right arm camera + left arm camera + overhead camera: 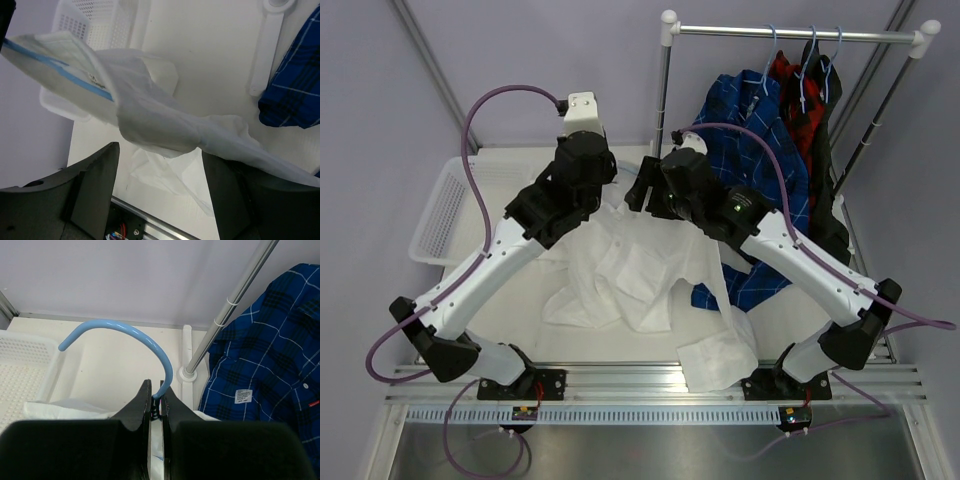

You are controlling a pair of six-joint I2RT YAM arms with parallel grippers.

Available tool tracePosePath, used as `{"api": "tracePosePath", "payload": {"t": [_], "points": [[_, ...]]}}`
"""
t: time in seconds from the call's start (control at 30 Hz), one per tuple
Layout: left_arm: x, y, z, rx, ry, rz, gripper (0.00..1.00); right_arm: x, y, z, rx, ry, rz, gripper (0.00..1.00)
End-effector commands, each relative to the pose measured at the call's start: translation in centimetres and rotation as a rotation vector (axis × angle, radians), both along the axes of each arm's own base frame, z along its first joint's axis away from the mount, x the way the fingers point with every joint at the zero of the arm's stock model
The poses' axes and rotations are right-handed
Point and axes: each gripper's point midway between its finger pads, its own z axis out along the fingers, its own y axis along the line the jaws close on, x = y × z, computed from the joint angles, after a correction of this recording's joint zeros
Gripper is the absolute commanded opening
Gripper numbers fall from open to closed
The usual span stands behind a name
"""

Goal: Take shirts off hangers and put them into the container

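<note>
A white shirt (pixel 620 268) hangs from a light-blue hanger (pixel 125 331) and trails down onto the table. My left gripper (pixel 157 396) is shut on that hanger's neck just below the hook, and in the top view it (pixel 608 190) is held above the shirt's collar. My right gripper (pixel 157 170) is open, its fingers (pixel 95 185) wide on either side of the shirt's draped shoulder (pixel 165 120), with the cloth just above the tips. The hanger's arm (pixel 35 54) shows through the cloth. The white container (pixel 442 212) stands at the table's left.
A blue plaid shirt (pixel 760 135), a red-and-black plaid one (pixel 796 100) and a black one (pixel 825 150) hang on light-blue hangers (pixel 812 62) from the rack rail (pixel 790 34). The rack's pole (pixel 235 305) and its foot (pixel 267 45) stand close behind the grippers.
</note>
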Motion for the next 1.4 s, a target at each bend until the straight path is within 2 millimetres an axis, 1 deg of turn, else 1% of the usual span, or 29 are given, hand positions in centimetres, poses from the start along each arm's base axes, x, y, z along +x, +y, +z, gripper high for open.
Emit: {"api": "tracePosePath", "payload": {"t": [0.0,0.03,0.17,0.3,0.33,0.43,0.47,0.5,0.53,0.57,0.6,0.63,0.67,0.73,0.8,0.87,0.9,0.97,1.0,1.03,1.07,1.1,1.17,1.23,1.27,1.33,1.37], "points": [[-1.1,1.2,3.8,-0.128,-0.106,0.040,0.00,1.1,-1.0,3.2,0.080,-0.036,-0.149,0.75],[-1.2,1.1,3.7,-0.127,-0.104,0.039,0.00,1.4,-1.2,3.5,0.095,-0.039,-0.180,0.75],[-1.6,1.1,3.5,-0.135,-0.103,0.040,0.00,2.1,-1.0,4.1,0.132,-0.048,-0.223,0.70],[-1.8,0.9,3.4,-0.131,-0.103,0.038,0.00,2.7,-0.4,3.8,0.145,-0.043,-0.239,0.66],[-1.8,0.9,3.5,-0.130,-0.105,0.039,0.00,2.8,-0.4,3.5,0.139,-0.041,-0.242,0.57],[-1.9,1.1,3.6,-0.119,-0.108,0.042,0.00,3.0,-0.5,3.1,0.123,-0.043,-0.255,0.37],[-1.9,1.3,3.8,-0.116,-0.115,0.050,0.00,3.1,-0.7,2.9,0.118,-0.042,-0.260,0.22],[-1.9,1.5,4.1,-0.102,-0.127,0.055,0.00,3.0,-1.1,2.9,0.109,-0.048,-0.265,0.16],[-1.9,1.8,4.1,-0.090,-0.133,0.062,0.00,2.7,-1.4,2.5,0.097,-0.045,-0.267,0.09],[-2.0,2.3,4.1,-0.074,-0.137,0.080,0.00,2.6,-1.8,2.5,0.091,-0.049,-0.268,0.00],[-2.0,2.7,4.4,-0.052,-0.149,0.093,0.00,2.3,-2.6,3.0,0.081,-0.066,-0.275,0.00],[-2.0,3.1,4.4,-0.041,-0.153,0.105,0.00,2.1,-3.1,2.7,0.062,-0.069,-0.276,0.00],[-2.1,3.5,4.2,-0.032,-0.155,0.114,0.00,1.7,-3.9,3.4,0.064,-0.085,-0.279,0.00],[-2.1,3.9,4.2,-0.037,-0.157,0.109,0.00,1.5,-5.4,3.1,0.017,-0.097,-0.295,0.00],[-2.3,4.4,3.8,-0.031,-0.153,0.106,0.00,1.3,-7.3,3.4,-0.009,-0.111,-0.310,0.00],[-2.5,4.8,3.6,-0.025,-0.152,0.105,0.00,1.2,-8.7,2.9,-0.038,-0.106,-0.324,0.00],[-2.6,5.2,3.5,-0.022,-0.150,0.107,0.00,1.3,-9.9,3.0,-0.045,-0.105,-0.332,0.00],[-2.8,5.5,3.3,-0.028,-0.150,0.098,0.00,1.3,-10.9,2.4,-0.065,-0.090,-0.336,0.00],[-3.0,6.1,3.3,-0.037,-0.151,0.103,0.00,1.4,-11.7,2.4,-0.066,-0.086,-0.343,0.00],[-3.1,6.2,3.3,-0.041,-0.152,0.098,0.00,1.4,-12.0,1.8,-0.074,-0.078,-0.343,0.00],[-3.2,6.3,3.4,-0.049,-0.156,0.092,0.00,1.2,-12.5,2.1,-0.067,-0.081,-0.343,0.00],[-3.4,6.6,3.5,-0.051,-0.159,0.092,0.00,1.3,-12.9,1.5,-0.079,-0.069,-0.335,0.00],[-3.7,7.3,3.7,-0.033,-0.164,0.101,0.00,1.2,-13.5,1.4,-0.077,-0.060,-0.330,0.00],[-3.8,8.1,3.4,0.025,-0.151,0.128,0.00,1.1,-14.2,1.5,-0.075,-0.057,-0.315,0.00],[-3.7,8.5,3.2,0.049,-0.145,0.135,0.00,0.9,-14.1,1.7,-0.079,-0.058,-0.287,0.00],[-3.7,8.6,2.8,0.061,-0.140,0.132,0.00,0.7,-13.9,2.7,-0.071,-0.077,-0.259,0.00],[-3.8,8.6,2.2,0.075,-0.130,0.128,0.00,0.4,-13.3,3.2,-0.065,-0.089,-0.202,0.00]]}}
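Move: The fold of the white shirt that the open right hand goes for lies some 3 cm ahead of its fingers, at their height; the container is about 38 cm left, 9 cm farther out and 30 cm below. The blue plaid shirt hangs roughly 20 cm right of that hand, 9 cm farther out and 8 cm lower. From the left hand, still shut on the blue hanger, the fold is about 8 cm right, 3 cm back and 8 cm below. Right hand pinches the white shirt, pulling about 8 cm right; left keeps the hanger, easing 3 cm back. ##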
